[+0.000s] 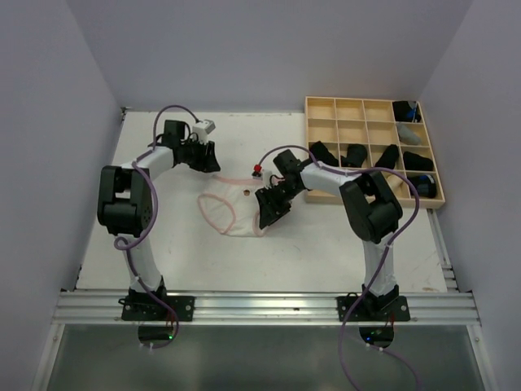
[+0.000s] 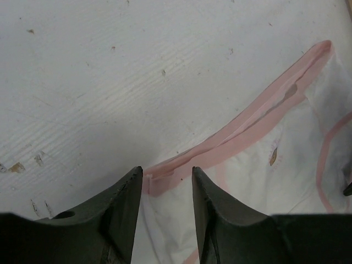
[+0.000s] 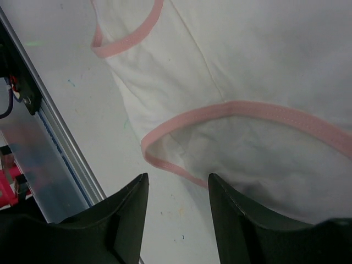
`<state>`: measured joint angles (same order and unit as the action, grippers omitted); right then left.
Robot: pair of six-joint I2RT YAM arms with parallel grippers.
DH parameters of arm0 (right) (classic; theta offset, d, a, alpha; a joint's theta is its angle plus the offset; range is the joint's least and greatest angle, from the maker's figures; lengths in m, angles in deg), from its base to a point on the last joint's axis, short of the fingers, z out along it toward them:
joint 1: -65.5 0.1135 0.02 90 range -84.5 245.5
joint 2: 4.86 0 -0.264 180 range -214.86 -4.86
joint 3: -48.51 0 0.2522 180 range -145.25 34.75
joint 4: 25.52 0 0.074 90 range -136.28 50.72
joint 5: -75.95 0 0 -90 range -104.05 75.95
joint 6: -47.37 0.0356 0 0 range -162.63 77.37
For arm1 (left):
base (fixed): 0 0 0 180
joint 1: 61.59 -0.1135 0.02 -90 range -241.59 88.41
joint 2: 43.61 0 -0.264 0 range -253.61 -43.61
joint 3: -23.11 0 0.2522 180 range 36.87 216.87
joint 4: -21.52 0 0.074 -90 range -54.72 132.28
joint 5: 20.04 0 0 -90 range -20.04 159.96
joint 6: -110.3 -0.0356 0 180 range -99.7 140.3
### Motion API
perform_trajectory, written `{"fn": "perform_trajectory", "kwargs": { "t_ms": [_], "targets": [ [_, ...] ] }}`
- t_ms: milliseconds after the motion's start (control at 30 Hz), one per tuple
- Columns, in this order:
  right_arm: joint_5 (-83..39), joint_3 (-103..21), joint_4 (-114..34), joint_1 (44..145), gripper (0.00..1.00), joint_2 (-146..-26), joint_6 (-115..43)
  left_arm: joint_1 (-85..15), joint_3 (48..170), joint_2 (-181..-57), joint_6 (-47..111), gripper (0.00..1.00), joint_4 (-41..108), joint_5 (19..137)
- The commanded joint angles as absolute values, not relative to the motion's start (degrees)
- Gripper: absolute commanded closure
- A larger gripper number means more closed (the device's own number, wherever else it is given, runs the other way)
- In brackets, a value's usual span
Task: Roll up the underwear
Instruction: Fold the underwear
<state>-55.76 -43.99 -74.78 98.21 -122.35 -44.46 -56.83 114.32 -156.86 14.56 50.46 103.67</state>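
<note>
One whitish underwear (image 1: 230, 210) with pink edging lies flat on the white table, between my two arms. My left gripper (image 1: 208, 165) is low over its far left corner. In the left wrist view the gripper (image 2: 166, 173) is open, with the pink waistband corner (image 2: 165, 179) lying in the gap between the fingers. My right gripper (image 1: 269, 213) hovers at the garment's right side. The right wrist view shows that gripper (image 3: 177, 181) open over bare table, beside the pink-edged leg opening (image 3: 165, 165), and holding nothing. Several black rolls (image 1: 355, 155) sit in the tray.
The pale wooden grid tray (image 1: 358, 100) stands at the back right, close behind my right arm. An aluminium rail (image 1: 260, 305) runs along the table's near edge and shows in the right wrist view (image 3: 60, 137). Purple-grey walls close in the left, right and back sides.
</note>
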Motion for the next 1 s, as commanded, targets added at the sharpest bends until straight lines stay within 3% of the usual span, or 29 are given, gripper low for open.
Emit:
{"fn": "perform_trajectory", "kwargs": {
  "t_ms": [0,333,833,967],
  "targets": [
    [-56.9,-44.2,-70.0,98.5,0.48,-122.3,-40.7,-56.8,116.1,-157.8,12.7,0.56,52.9,102.7],
    [-56.9,-44.8,-72.2,100.5,0.48,-121.7,-46.1,-56.7,112.3,-158.7,12.8,0.54,51.8,102.0],
    [-53.2,-43.0,-75.6,102.1,0.52,-122.4,-51.9,-56.8,111.8,-158.7,14.0,0.98,51.1,99.6],
    [-52.7,-41.9,-76.4,102.1,0.52,-122.6,-53.4,-56.8,111.9,-158.0,14.6,1.00,50.3,99.8]
  ]
}}
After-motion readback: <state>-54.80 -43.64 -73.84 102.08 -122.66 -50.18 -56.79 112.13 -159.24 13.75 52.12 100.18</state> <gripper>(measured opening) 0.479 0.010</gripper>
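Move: The left end of the underwear's waistband, which I go for, is some 4 cm below my left hand, about 2 cm back and 1 cm to its left; the face print lies roughly 7 cm back and 9 cm right of that hand. From my right hand the near corner of the right leg hem is about 3 cm back, 2 cm left and 2 cm lower, and the face print roughly 11 cm ahead and 5 cm left. I lower my left hand nearly 4 cm onto the waistband's left end, drawing back and slightly left, and shut the half-open fingers to pinch that corner. Meanwhile my right hand, fingers still parted at the leg hem, shifts about 2 cm left and then back, sliding the cloth along with its fingertips. ##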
